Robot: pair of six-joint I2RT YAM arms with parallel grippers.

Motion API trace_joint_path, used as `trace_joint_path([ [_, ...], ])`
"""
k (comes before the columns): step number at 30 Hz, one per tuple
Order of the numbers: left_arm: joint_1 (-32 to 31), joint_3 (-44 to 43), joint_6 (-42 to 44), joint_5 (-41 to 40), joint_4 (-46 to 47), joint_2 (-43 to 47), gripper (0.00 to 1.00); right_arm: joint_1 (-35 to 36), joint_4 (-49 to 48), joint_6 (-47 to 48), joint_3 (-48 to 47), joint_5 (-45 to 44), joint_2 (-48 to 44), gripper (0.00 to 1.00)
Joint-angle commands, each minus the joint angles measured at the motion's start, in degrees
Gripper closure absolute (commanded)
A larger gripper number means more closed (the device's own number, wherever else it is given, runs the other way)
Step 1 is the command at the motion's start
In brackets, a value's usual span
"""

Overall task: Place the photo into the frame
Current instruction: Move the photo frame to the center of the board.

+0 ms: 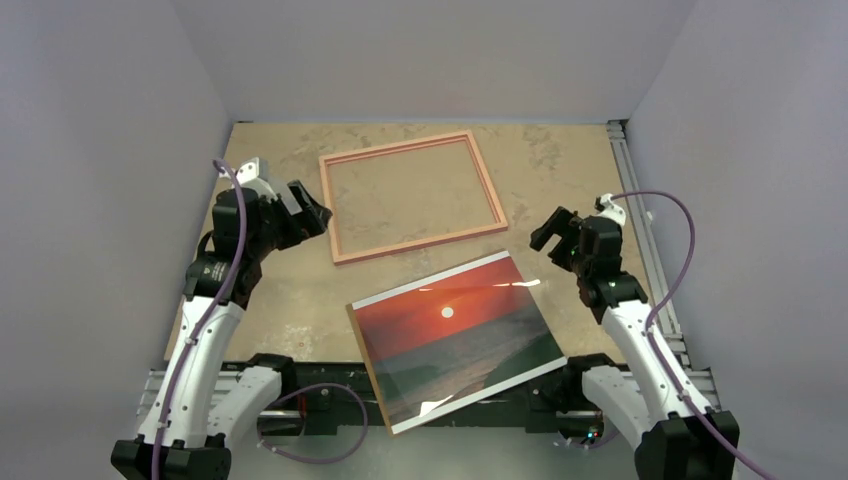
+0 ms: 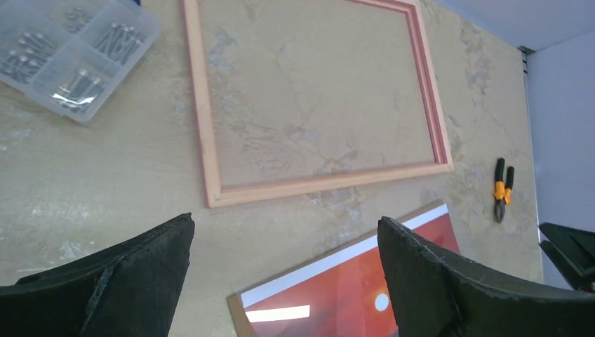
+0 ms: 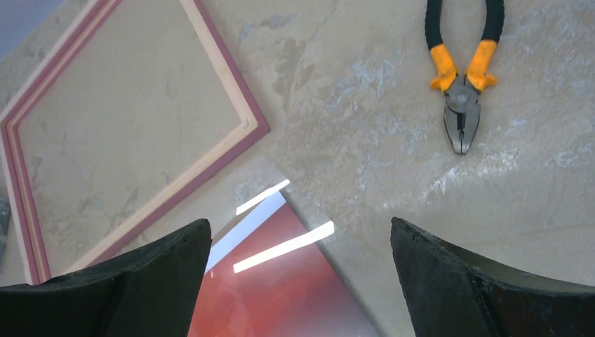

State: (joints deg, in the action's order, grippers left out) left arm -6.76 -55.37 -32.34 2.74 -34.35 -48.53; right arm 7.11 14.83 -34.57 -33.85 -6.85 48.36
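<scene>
The frame (image 1: 420,243), thin pinkish wood, lies flat at the table's far centre; its rim also shows in the left wrist view (image 2: 203,112) and the right wrist view (image 3: 231,84). The photo (image 1: 455,335), a red sunset with a white border, lies face up and skewed in front of the frame, on a brown board (image 1: 364,352). Its near corner reaches past the table's front edge. My left gripper (image 1: 318,215) hovers open left of the frame, further out and further left than the photo's far-left corner (image 2: 337,288). My right gripper (image 1: 545,235) hovers open over the photo's far-right corner (image 3: 281,288). Neither holds anything.
Orange-handled pliers (image 3: 462,70) lie on the table right of the frame, also seen in the left wrist view (image 2: 502,191). A clear compartment box of screws (image 2: 74,53) sits left of the frame. Grey walls close in the table on three sides.
</scene>
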Motion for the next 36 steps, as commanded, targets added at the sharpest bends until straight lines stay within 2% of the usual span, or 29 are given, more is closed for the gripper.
trace_joint_path([
  [1, 0.3, 0.2, 1.7, 9.3, 1.4, -0.1, 0.00, 0.1, 4.7, -0.9, -3.4, 2.9, 2.7, 0.01],
  [12, 0.3, -12.6, 6.2, 16.3, -12.2, -4.7, 0.00, 0.2, 9.3, -1.3, -5.9, 6.1, 5.6, 0.01],
  [17, 0.3, -11.4, 7.2, 17.8, -12.1, -5.0, 0.00, 0.2, 10.7, -1.4, -6.8, 8.7, 8.6, 0.01],
  [23, 0.3, -8.3, 6.1, 15.9, -12.7, -12.0, 0.00, 0.2, 10.4, -1.4, -6.3, 11.8, 10.3, 0.01],
  [28, 0.2, -7.1, 3.9, 9.6, -13.8, -20.3, 0.02, 0.1, 9.8, -1.0, -5.3, 13.7, 11.0, 0.01],
  [36, 0.3, -9.8, -2.4, 4.3, -10.4, -34.7, 0.05, 0.1, 8.2, -0.5, -1.8, 17.0, 10.9, 0.02],
])
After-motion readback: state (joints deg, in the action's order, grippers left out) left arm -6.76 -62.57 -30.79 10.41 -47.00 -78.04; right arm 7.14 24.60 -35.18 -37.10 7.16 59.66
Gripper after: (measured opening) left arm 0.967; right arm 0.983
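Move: The wooden frame lies with its middle about 29 cm ahead of the left hand, 17 cm to its right and 24 cm below. From the same hand the photo is some 12 cm back and 28 cm right, the screw box about 27 cm ahead and 27 cm left. For the right hand, the frame's middle is some 29 cm ahead, 30 cm left and 15 cm down; the photo 12 cm back, 19 cm left; the pliers 15 cm ahead, 13 cm right. Towards the wooden frame's near left corner the open left hand first drifts right and back, rising slightly and turning clockwise, then drops about 15 cm, easing forward and tipping steeply down some 35 degrees. The open right hand sinks about 5 cm, shifting left and a little back over the photo's far right part, tipping down. Neither touches anything. ##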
